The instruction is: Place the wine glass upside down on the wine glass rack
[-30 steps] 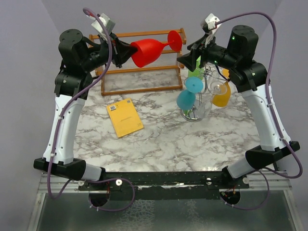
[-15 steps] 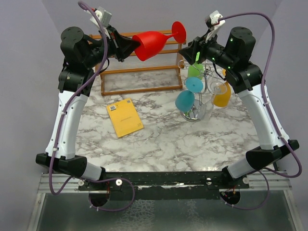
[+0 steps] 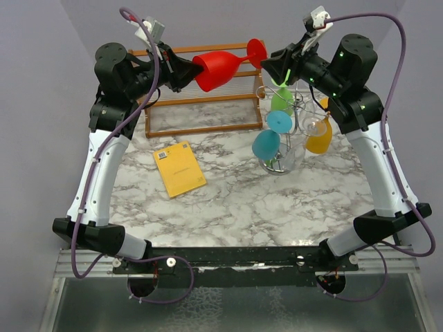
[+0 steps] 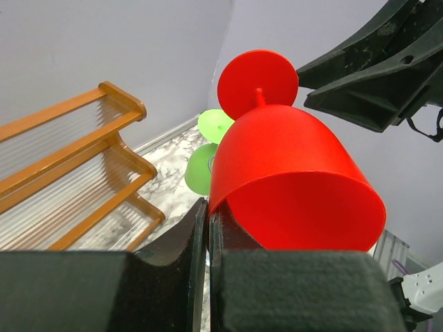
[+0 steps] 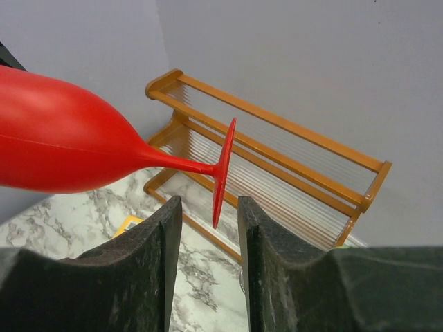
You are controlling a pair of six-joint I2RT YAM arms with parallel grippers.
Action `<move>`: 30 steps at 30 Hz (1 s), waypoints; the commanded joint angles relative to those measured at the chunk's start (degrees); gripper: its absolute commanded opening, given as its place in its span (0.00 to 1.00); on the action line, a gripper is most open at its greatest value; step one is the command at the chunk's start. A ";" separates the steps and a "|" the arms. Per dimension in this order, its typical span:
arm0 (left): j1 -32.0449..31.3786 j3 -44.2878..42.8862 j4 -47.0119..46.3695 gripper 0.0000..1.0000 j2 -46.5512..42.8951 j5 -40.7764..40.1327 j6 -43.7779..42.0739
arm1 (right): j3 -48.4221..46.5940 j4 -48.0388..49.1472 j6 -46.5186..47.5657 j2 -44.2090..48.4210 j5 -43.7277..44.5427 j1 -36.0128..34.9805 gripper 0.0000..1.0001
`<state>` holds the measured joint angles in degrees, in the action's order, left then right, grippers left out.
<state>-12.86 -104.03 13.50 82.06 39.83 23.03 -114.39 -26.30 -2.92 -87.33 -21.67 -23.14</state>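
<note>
The red wine glass (image 3: pixel 220 69) hangs on its side in the air above the wooden shelf, its foot (image 3: pixel 257 51) pointing right. My left gripper (image 3: pixel 190 72) is shut on the bowl's rim, one finger inside and one outside (image 4: pixel 206 207). My right gripper (image 3: pixel 266 63) is open, and its jaws stand either side of the foot's disc (image 5: pixel 223 173) without touching it. The wine glass rack (image 3: pixel 296 117), a silver wire stand on a round base, stands just below the right gripper.
Teal (image 3: pixel 266 144), green (image 3: pixel 282 101), orange (image 3: pixel 319 142) and clear glasses hang on the rack. A brown wooden slatted shelf (image 3: pixel 201 117) stands at the back. A yellow booklet (image 3: pixel 178 168) lies on the marble table.
The left arm has brought the glass a little to the right. The right gripper has risen to the glass's foot and its jaws have narrowed around the disc.
</note>
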 commanded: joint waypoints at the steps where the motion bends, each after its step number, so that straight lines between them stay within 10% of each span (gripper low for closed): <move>1: -0.30 0.38 -3.14 0.00 -2.29 1.24 1.03 | -1.38 1.96 -1.30 -1.01 1.10 0.30 0.36; 26: -0.31 5.92 -6.55 0.00 -4.49 2.84 1.89 | -0.09 3.31 -5.39 -2.68 0.33 0.33 0.01; 30: -0.21 7.30 -6.45 0.13 -5.41 3.18 1.62 | 0.39 3.38 -3.66 -1.76 3.30 0.39 0.01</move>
<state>-12.97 -97.71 8.60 79.20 40.75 24.53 -114.26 -25.26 -7.73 -89.65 -21.98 -23.14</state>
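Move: The red wine glass, still pinched by its rim in the left fingers, lies nearly level across to the right; its foot's middle is about 3 cm ahead, 2 cm left and 1 cm above the open right fingers. From the left hand, this foot lies about 4 cm ahead, 15 cm right and 2 cm up. The green glass hangs some 6 cm ahead and 7 cm right of the right hand, the blue glass about 8 cm back and 5 cm right, both roughly 16-18 cm below. Down, forward and to its left, the right hand eases only about 2 cm in all, bringing its fingertips around the lower edge of the red glass's foot; it tips down some 5 degrees and shuts its fingers, pinching the thin rim. The left hand keeps its pinch on the bowl's rim and drifts about 1 cm down and back. ##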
